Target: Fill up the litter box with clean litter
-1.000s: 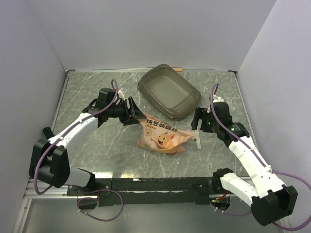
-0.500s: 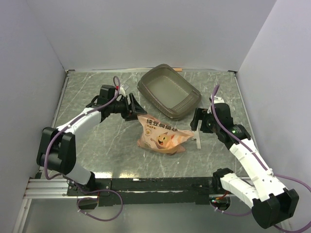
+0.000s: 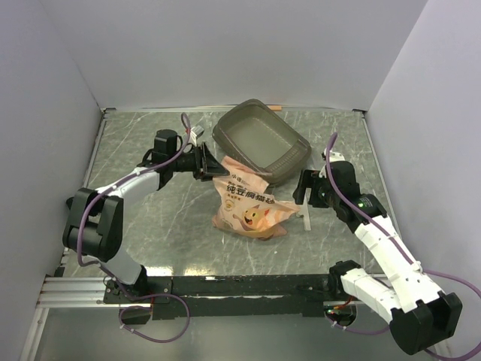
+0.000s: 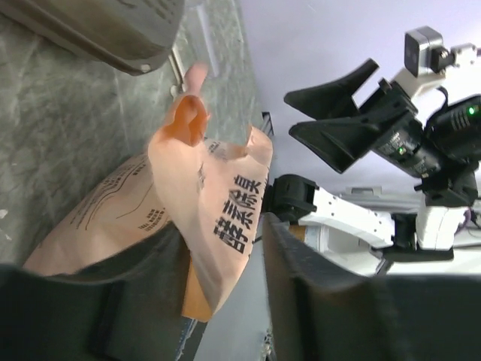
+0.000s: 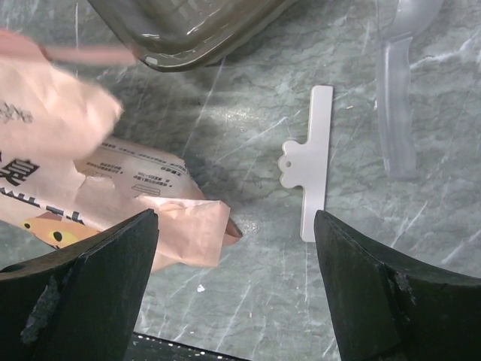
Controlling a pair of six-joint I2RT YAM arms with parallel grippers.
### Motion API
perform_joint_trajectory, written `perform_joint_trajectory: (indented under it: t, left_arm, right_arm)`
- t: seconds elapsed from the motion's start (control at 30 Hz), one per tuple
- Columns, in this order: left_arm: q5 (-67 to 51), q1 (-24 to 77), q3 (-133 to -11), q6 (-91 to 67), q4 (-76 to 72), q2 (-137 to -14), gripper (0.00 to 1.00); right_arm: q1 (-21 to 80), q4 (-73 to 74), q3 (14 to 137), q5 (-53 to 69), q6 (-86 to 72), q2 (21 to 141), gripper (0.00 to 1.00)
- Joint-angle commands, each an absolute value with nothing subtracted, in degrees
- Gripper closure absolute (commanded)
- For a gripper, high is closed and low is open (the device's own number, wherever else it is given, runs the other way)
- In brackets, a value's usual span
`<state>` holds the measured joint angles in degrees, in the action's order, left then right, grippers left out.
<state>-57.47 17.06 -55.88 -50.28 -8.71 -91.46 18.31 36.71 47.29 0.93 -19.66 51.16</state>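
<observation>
The grey-brown litter box (image 3: 219,135) stands at the back of the table, and its wall shows in the left wrist view (image 4: 98,30) and the right wrist view (image 5: 195,30). An orange-pink printed bag (image 3: 248,207) lies in front of it. The bag's top flap (image 4: 203,173) stands up between the jaws of my left gripper (image 3: 207,162) (image 4: 225,241). The jaws are partly closed, and a gap shows beside one finger. My right gripper (image 3: 302,186) (image 5: 237,218) hangs open over the table beside the bag's lower corner (image 5: 203,226). The clean litter is hidden.
A white flat clip (image 5: 310,162) (image 3: 306,218) lies on the marble top right of the bag. A clear plastic scoop handle (image 5: 398,105) lies beyond it. Pale walls close in the table on three sides.
My left gripper has moved right to the bag's top, and its jaws have narrowed around the flap. The flap now stands higher, towards the litter box. The right arm has barely moved.
</observation>
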Motion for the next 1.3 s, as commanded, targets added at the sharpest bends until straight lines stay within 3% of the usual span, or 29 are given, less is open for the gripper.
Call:
perform_joint_trajectory:
  t: [0.0, 0.17, 0.2, 0.23, 0.47, 0.7, 1.0, 1.27]
  left_arm:
    - [-63.8, 16.96, -55.37, -50.45, -14.86, -92.02, 0.63]
    - [-65.56, 17.05, -56.16, -46.5, -11.87, -92.37, 0.82]
    - [-66.09, 16.96, -56.16, -45.54, -11.52, -92.37, 0.98]
    - [-66.27, 16.96, -56.08, -45.09, -11.69, -91.85, 0.99]
    - [-66.53, 16.96, -54.23, -43.33, -19.74, -86.05, 0.99]
    - [-69.25, 17.05, -49.84, -41.4, -29.52, -79.55, 0.99]
    - [-71.01, 17.14, -47.91, -34.63, -26.71, -74.45, 0.99]
    - [-69.79, 18.19, -45.88, -32.26, -26.89, -71.37, 0.99]
  right_arm:
    - [19.16, 35.16, 48.34, 2.11, -19.25, 51.15, 0.1]
    - [20.21, 34.98, 49.83, 1.94, -19.07, 52.38, 0.11]
    - [20.65, 35.24, 50.44, 1.67, -18.64, 52.56, 0.12]
    - [21.18, 35.33, 51.15, 0.71, -18.2, 53.25, 0.12]
    - [25.39, 31.57, 59.4, -0.27, -12.4, 56.16, 0.13]
    - [27.24, 22.24, 68.54, 12.99, 3.65, 61.76, 0.11]
    - [29.0, 28.37, 82.6, 33.99, 18.27, 75.4, 0.09]
    - [31.55, 40.42, 90.26, 41.74, 25.91, 85.24, 0.1]
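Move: The litter bag's upper left corner lies right at the left hand's half-open fingertips, about 2 cm to their right and 1 cm lower. From the right hand, the bag's upper right corner is some 12 cm left and 4 cm ahead, about level in height; the bag clip lies nearly beneath, 2 cm ahead, 2 cm right and 16 cm down, and the litter box about 22 cm ahead, 12 cm left and 12 cm down. The left fingers shut on the bag's upper left corner first, then keep the pinch while the hand draws back nearly 7 cm towards its base and up about 4 cm, its top side rolling back some 30 degrees. Meanwhile the right hand, after a short wait, swings up and left over the near side of the litter box, rising about 16 cm, then sinking 2, going some 17 cm left and 6 cm forward, turning nearly 60 degrees counter-clockwise, and brings its wide-open fingers to the bag's upper right corner without closing. ##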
